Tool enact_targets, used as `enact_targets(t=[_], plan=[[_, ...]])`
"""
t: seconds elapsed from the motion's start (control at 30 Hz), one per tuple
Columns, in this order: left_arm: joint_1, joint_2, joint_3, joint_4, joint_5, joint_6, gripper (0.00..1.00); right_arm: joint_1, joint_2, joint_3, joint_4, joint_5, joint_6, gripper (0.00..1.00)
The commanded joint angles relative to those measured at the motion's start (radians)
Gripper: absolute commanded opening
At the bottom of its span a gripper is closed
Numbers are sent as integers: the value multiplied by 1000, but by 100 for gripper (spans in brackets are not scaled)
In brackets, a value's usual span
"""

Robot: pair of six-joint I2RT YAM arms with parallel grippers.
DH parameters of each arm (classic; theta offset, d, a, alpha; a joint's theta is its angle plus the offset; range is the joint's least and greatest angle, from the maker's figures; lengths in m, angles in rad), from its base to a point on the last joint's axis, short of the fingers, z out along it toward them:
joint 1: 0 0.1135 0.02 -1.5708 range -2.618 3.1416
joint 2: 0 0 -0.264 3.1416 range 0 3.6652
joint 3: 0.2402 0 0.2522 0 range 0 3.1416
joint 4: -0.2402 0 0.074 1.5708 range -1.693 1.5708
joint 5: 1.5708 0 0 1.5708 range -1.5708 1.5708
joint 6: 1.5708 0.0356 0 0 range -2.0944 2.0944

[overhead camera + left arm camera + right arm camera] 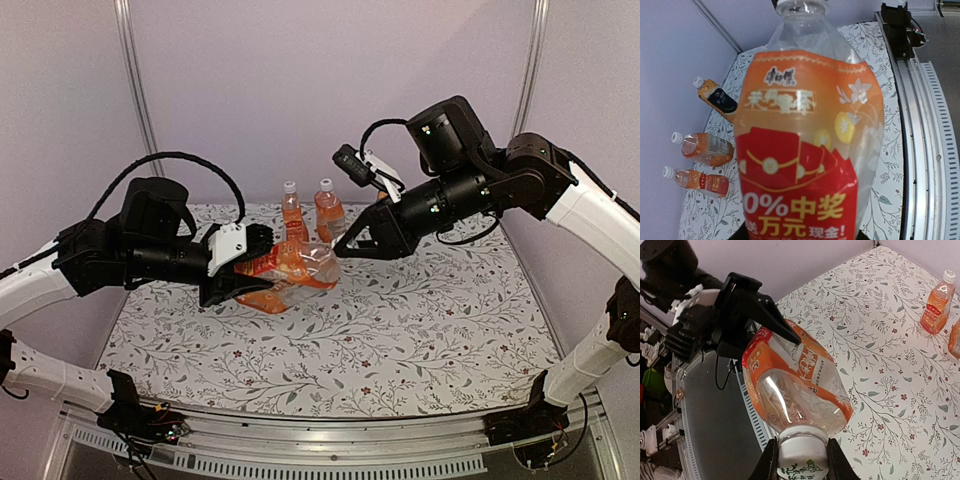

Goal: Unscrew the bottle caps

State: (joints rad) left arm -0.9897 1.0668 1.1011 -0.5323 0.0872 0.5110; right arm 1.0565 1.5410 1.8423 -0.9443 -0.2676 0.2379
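A clear bottle (285, 270) with an orange and red label hangs tilted above the table. My left gripper (245, 270) is shut on its lower body, and the label (800, 150) fills the left wrist view. My right gripper (802, 462) is shut on this bottle's white bottle cap (802, 452), one dark finger (767, 462) pressed on each side. From above, the right gripper (348, 245) meets the bottle's neck end. Two smaller orange bottles stand at the back, capped in white (289, 186) (325, 184). A third small bottle (715, 96) shows in the left wrist view.
The floral tablecloth (400, 330) covers the table. The small bottles (291, 212) (329, 210) stand close behind the held one, near the back wall. A metal rail (300, 440) runs along the near edge. The right wrist view shows two small bottles (937, 302) further along the cloth.
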Motion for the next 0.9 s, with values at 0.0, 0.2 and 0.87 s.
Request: enact_targets(t=[0.0, 0.2, 0.87], plan=[[-8, -11, 78, -194, 365, -19, 6, 72, -87, -75, -58, -131, -363, 0], [-5, -4, 79, -318, 440, 28, 6, 76, -188, -167, -122, 58, -633, 0], [173, -143, -171, 62, 172, -251, 7, -416, -158, -471, -34, 557, 95, 0]])
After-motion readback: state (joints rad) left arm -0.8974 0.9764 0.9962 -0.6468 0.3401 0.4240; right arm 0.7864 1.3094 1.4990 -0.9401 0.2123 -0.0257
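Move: The right hand already has the white cap between its fingers. The body of the held bottle lies about 9 cm to its left and 5 below. The dark-label bottle stands some 29 cm ahead and 11 right of it, the middle bottle 29 ahead and 3 left, both about 25 lower. From the left hand, gripping that body, the cap is roughly 13 cm right and 5 above; the red-label bottle stands 27 ahead, 18 lower, nearly in line. Back together first, both hands draw cap and bottle some 6 cm towards the bases, the right wrist turning as it goes. Then the right hand, still pinching the cap, pulls away rightwards off the neck and speeds forward and right, sinking a little, to end about 16 cm right of its start. The left keeps its grip, sinks about 4 cm and eases part of the way forward again. ##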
